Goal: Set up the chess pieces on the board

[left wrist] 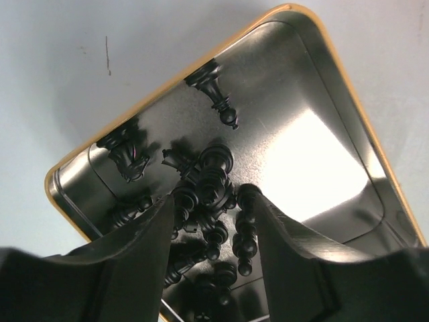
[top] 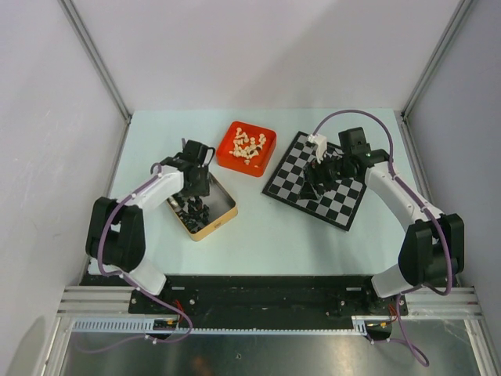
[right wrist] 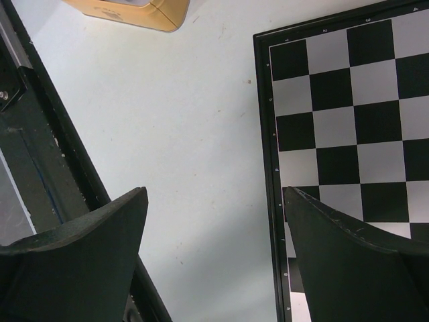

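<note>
Several glossy black chess pieces [left wrist: 213, 176] lie heaped in a gold-rimmed metal tin [top: 213, 229]; two more lie apart, one [left wrist: 218, 94] near the far wall and one [left wrist: 127, 151] at the left wall. My left gripper [left wrist: 213, 200] reaches down into the tin [left wrist: 322, 80]. Its jaws stand apart around the heap, and one piece [left wrist: 244, 228] lies against the right finger [left wrist: 288, 255]. The board [top: 344, 205] lies at the right. My right gripper [top: 319, 174] hangs above it, open and empty [right wrist: 214, 201], straddling the board's bordered edge [right wrist: 348, 100].
A red tray [top: 223, 157] of cream pieces [top: 248, 145] sits at the back between tin and board. In the right wrist view the tin's corner [right wrist: 134, 13] shows at the top and the dark base rail [right wrist: 40, 168] runs down the left.
</note>
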You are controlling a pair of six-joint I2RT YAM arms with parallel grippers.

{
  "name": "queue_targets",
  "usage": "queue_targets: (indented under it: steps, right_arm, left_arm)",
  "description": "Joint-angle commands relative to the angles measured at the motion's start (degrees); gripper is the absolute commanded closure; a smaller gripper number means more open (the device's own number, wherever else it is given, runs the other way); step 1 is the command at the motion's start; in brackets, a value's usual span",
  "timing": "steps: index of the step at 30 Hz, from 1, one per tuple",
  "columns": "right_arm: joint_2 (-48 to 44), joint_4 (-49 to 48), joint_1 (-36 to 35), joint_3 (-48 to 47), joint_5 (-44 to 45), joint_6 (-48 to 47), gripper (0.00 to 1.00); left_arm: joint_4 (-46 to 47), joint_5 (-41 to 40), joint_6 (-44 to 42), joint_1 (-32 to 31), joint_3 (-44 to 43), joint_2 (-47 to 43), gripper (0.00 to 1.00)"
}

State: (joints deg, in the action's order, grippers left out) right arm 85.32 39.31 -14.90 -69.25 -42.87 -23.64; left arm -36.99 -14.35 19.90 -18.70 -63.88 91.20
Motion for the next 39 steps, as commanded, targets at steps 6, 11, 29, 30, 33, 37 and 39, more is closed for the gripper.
queue_targets:
  steps: [6, 11, 29, 30, 33, 37, 39]
  right_arm:
    - [0.6, -0.6, -0.3, -1.9, 0.5, 0.5, 0.12]
    - [0.7, -0.6, -0.3, -1.9, 0.6, 0.5, 0.12]
    - [0.8, -0.1, -0.4, -1.9, 1.1, 0.0, 0.12]
    - [0.8, 0.0, -0.4, -1.9, 1.0, 0.0, 0.12]
    - [0.6, 0.1, -0.4, -1.9, 1.1, -0.1, 0.12]
    - [0.3, 0.3, -0.4, -1.9, 1.1, -0.2, 0.12]
    - [0.2, 0.3, -0.4, -1.9, 1.0, -0.3, 0.12]
  left_arm:
    - [0.2, 2.1, -1.4, 1.5, -2.4, 3.2, 0.53]
    - [0.2, 2.1, -1.7, 1.6, -3.3, 4.3, 0.53]
    - [0.3, 0.9, -1.9, 1.9, -3.8, 4.9, 0.78]
    - [0.2, 1.0, -1.9, 1.9, -3.5, 4.3, 0.8]
    - [0.3, 1.3, -2.1, 1.8, -2.8, 2.9, 0.88]
    - [0.3, 3.5, -2.9, 1.4, -2.0, -2.3, 0.9]
    - [0.1, 4.3, -3.4, 0.8, -1.7, -4.3, 0.91]
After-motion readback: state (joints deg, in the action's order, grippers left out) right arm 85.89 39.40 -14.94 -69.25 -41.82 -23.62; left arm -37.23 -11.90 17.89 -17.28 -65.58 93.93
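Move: The black piece I am about to pinch lies in the tan box's cluster, about 1 cm ahead of my left hand point, neither left nor right of it, and some 2 cm below. A lone black piece by the far rim is roughly 4 cm beyond it; a corner piece sits about 5 cm to its left and 2 cm farther out. A slim piece lies some 3 cm nearer me and 2 cm right of it. From my right hand, the target is about 34 cm left, 2 cm back and 12 cm below. I lower my half-open left hand about 2 cm into the cluster, tipping the fingers a touch back towards straight down, then ease just under 1 cm forward. There I stay and close on the black piece's stem, one pad either side, pinch it, and start back up by about 1 cm. ##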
